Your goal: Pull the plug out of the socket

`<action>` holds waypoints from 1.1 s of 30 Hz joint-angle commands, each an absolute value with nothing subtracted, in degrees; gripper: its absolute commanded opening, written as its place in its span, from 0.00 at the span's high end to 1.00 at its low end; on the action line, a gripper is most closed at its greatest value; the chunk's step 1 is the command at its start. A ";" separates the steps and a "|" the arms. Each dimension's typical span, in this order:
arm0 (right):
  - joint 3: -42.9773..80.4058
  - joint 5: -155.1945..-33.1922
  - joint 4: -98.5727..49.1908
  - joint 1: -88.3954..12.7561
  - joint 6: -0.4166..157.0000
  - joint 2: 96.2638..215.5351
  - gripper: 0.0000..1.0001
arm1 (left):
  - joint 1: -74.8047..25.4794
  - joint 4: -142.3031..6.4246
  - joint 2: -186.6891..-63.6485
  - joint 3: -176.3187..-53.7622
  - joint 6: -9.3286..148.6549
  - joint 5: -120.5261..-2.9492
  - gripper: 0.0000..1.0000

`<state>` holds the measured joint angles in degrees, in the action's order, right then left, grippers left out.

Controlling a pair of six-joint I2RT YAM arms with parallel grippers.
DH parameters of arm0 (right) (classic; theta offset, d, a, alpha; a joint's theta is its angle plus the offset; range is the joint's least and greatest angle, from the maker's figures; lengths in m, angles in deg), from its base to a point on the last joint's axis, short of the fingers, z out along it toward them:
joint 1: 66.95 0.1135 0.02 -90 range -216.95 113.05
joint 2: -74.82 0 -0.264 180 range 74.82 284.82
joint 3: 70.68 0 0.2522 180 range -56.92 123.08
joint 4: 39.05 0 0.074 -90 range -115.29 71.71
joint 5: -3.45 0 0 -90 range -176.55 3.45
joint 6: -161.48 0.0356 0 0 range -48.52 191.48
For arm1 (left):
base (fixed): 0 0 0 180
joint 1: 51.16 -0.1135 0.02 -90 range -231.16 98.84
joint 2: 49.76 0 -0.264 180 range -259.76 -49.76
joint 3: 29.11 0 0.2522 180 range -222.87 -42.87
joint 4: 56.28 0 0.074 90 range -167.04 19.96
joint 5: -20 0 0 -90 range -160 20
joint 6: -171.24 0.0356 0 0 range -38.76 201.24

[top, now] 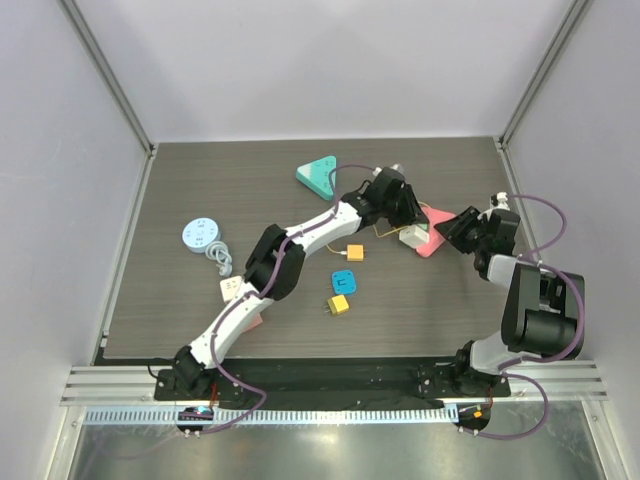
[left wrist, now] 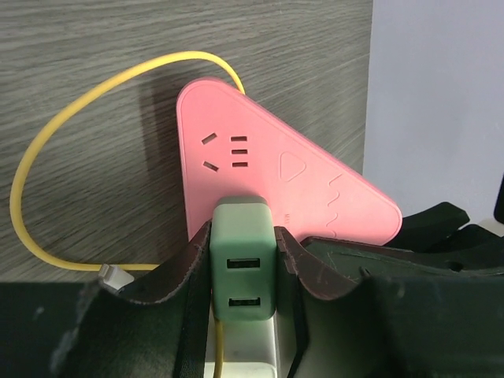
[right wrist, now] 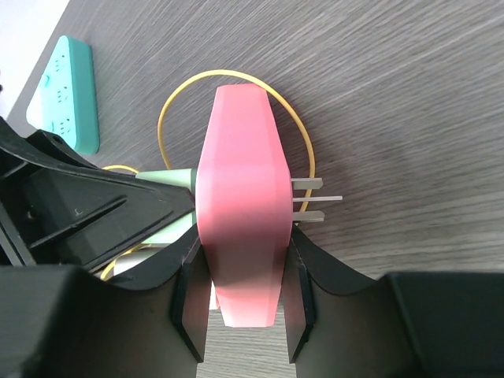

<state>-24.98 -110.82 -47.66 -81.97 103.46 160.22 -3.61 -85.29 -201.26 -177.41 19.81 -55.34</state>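
Observation:
The pink triangular socket [left wrist: 260, 169] is held on edge above the table, with my right gripper [right wrist: 242, 293] shut on its two flat faces [right wrist: 240, 205]. Metal prongs [right wrist: 311, 198] stick out of its back. A pale green plug [left wrist: 242, 272] with two USB ports sits in the socket's front. My left gripper [left wrist: 242, 256] is shut on the plug's sides, its fingers [left wrist: 187, 272] pressed flat against it. A yellow cable [left wrist: 31, 173] loops from under the plug round the socket. From above, both grippers meet at the socket [top: 434, 243] at the table's right.
A teal triangular socket [top: 320, 175] lies at the back middle, and a round blue power strip [top: 203, 236] at the left. Small yellow [top: 353, 252], blue [top: 346, 282] and white [top: 232, 288] adapters lie mid-table. The right wall stands close behind the socket.

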 commanded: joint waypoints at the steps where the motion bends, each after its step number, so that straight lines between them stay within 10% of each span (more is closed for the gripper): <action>1: -22.73 -104.05 -43.75 -81.45 100.48 159.98 0.99 | -4.40 -85.68 -192.42 -177.26 22.78 -58.98 1.00; 33: -22.03 -107.29 -44.01 -83.91 101.19 163.85 0.99 | -3.78 -95.03 -186.00 -174.38 33.53 -73.19 1.00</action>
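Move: The green plug is already in the left fingers and still in the pink socket, whose middle lies about 4 cm to their right, 2 cm back and 2 cm lower. A white plug sits roughly 4 cm back, 2 cm left and 2 cm below the left hand; a yellow plug is some 16 cm left, 8 cm back and 6 cm lower. From the right hand, which grips the socket, the green plug is about 5 cm left, 2 cm ahead and 2 cm up. The green plug, kept pinched by the left fingers, is drawn left away from the pink socket for about 3 cm, the right hand and socket being pulled along by some 2.5 cm. After a near standstill the left hand tilts further and jerks up 4 to 5 cm, its wrist having turned about 20 degrees in all, while the right hand, grip kept, swings back right by over 1 cm. ##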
